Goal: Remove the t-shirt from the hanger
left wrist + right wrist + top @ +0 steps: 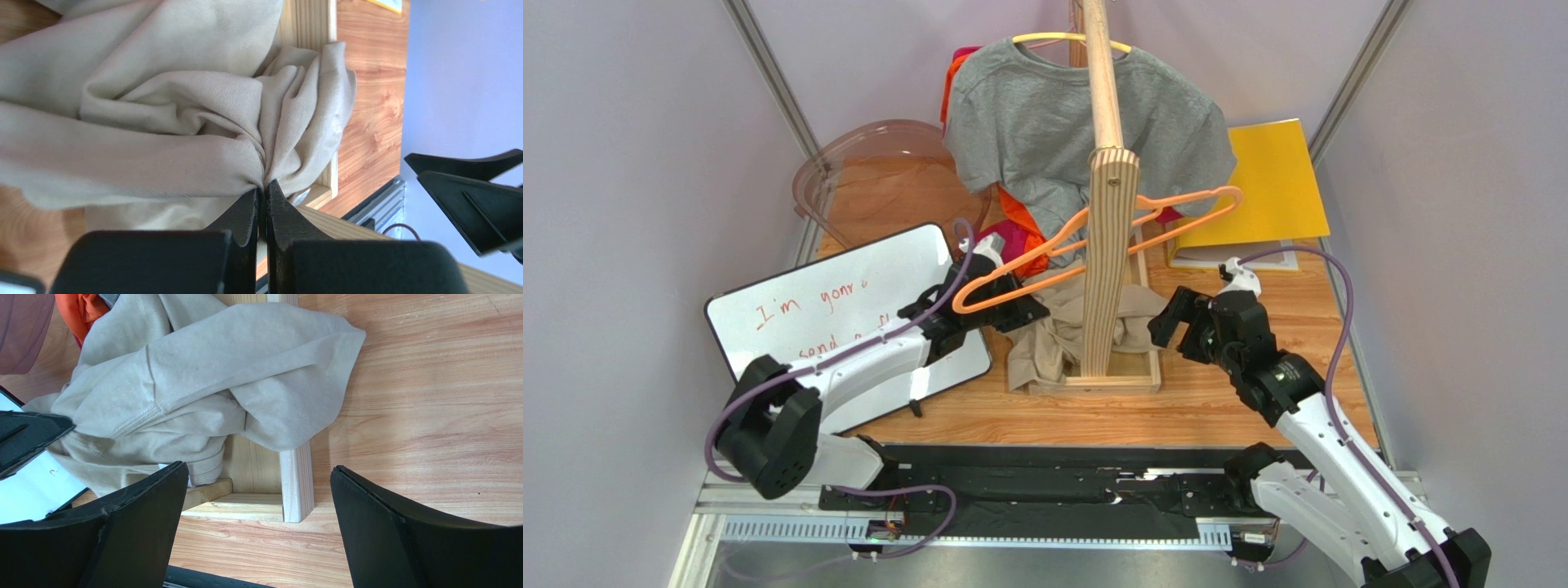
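The beige t-shirt (pixel 1048 339) lies crumpled on the wooden rack's base, off the hanger. It also shows in the left wrist view (pixel 153 122) and the right wrist view (pixel 202 386). The orange hanger (pixel 1161 211) hangs bare on the rack's rail, tilted. My left gripper (pixel 1024 309) is shut on a fold of the t-shirt, with the cloth bunched at the fingertips (pixel 265 191). My right gripper (pixel 1179 321) is open and empty, to the right of the rack base, above its corner (pixel 298 484).
A grey t-shirt (pixel 1063 116) hangs on a yellow hanger (pixel 1069 39) on the rail, with orange and pink cloth (pixel 1020 233) behind. A whiteboard (pixel 848 312) lies at the left, a clear bowl (pixel 854 172) behind it, a yellow folder (pixel 1271 184) at the right.
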`<state>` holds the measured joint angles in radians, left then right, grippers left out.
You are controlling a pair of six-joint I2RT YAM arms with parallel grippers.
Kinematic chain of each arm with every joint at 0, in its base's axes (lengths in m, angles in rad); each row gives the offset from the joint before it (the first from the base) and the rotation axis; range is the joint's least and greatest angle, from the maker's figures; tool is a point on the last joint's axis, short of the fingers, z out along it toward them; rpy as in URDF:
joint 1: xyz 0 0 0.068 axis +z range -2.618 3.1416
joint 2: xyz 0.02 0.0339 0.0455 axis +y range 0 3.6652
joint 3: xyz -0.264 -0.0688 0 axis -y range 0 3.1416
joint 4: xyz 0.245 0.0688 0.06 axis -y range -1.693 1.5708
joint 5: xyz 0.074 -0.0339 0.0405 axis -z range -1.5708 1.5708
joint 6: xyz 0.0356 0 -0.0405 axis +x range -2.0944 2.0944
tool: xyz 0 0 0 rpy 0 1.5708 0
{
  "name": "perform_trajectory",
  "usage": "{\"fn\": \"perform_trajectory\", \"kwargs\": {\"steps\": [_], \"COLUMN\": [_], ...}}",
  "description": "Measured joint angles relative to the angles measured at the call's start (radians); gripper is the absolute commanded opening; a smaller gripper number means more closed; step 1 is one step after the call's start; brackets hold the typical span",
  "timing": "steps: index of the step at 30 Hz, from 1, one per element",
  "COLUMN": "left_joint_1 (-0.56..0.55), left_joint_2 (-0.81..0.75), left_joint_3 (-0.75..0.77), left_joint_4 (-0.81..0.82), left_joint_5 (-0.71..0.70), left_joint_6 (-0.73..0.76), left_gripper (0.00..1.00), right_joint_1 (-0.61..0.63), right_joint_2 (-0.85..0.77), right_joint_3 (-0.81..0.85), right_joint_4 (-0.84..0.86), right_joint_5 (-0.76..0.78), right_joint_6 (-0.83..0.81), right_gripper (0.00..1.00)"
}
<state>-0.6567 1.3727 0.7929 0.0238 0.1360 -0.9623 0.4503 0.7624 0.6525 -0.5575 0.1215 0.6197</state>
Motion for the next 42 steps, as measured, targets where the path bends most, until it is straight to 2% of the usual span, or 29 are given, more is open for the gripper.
{"fn": "perform_trajectory", "kwargs": {"steps": [7, 13, 20, 31, 42], "left_joint_1": [0.090, 0.258, 0.375, 0.546, 0.741], "left_joint_2": [-0.166, -0.263, -0.284, -0.153, 0.086], "left_joint_3": [-0.020, -0.016, 0.059, 0.436, 0.917], "left_joint_4": [-0.055, -0.117, -0.171, -0.178, -0.251], "left_joint_5": [0.032, 0.084, 0.161, 0.299, 0.306], "left_joint_6": [0.040, 0.067, 0.077, 0.031, 0.027], "left_gripper": [0.00, 0.00, 0.00, 0.00, 0.00], "right_joint_1": [0.000, 0.000, -0.002, -0.002, -0.005], "right_joint_2": [0.002, 0.007, 0.005, -0.009, -0.064], "right_joint_3": [-0.001, -0.001, -0.001, 0.000, 0.001], "right_joint_4": [0.002, 0.009, 0.009, 0.006, -0.021], "right_joint_5": [-0.006, -0.014, -0.014, -0.013, -0.006], "right_joint_6": [0.000, 0.000, -0.001, -0.014, -0.024], "right_gripper": [0.91, 0.91, 0.91, 0.91, 0.91]}}
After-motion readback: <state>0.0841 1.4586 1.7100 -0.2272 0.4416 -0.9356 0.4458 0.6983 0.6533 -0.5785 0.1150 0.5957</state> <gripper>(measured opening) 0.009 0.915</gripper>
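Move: The left hand already pinches the tan t-shirt. The basket it is being taken to lies about 28 cm ahead, 27 cm left and 9 cm below. The orange hanger's middle is some 7 cm to the hand's right, 2 cm ahead and 15 cm above. The whiteboard lies 31 cm left, 5 cm ahead, and the wooden tray 7 cm right, 9 cm ahead, both some 12 cm below. From the right hand the basket is roughly 31 cm ahead, 45 cm left and 10 cm lower. Keeping its shut fingers on the tan t-shirt, the left hand hauls the cloth up out of the wooden tray, first leftward and up from beside the hanger, then steeply up and forward with more left, across to the basket's side. It climbs about 34 cm in all and goes some 22 cm left, the fingers tipping up by about 30 degrees and swinging counter-clockwise. ##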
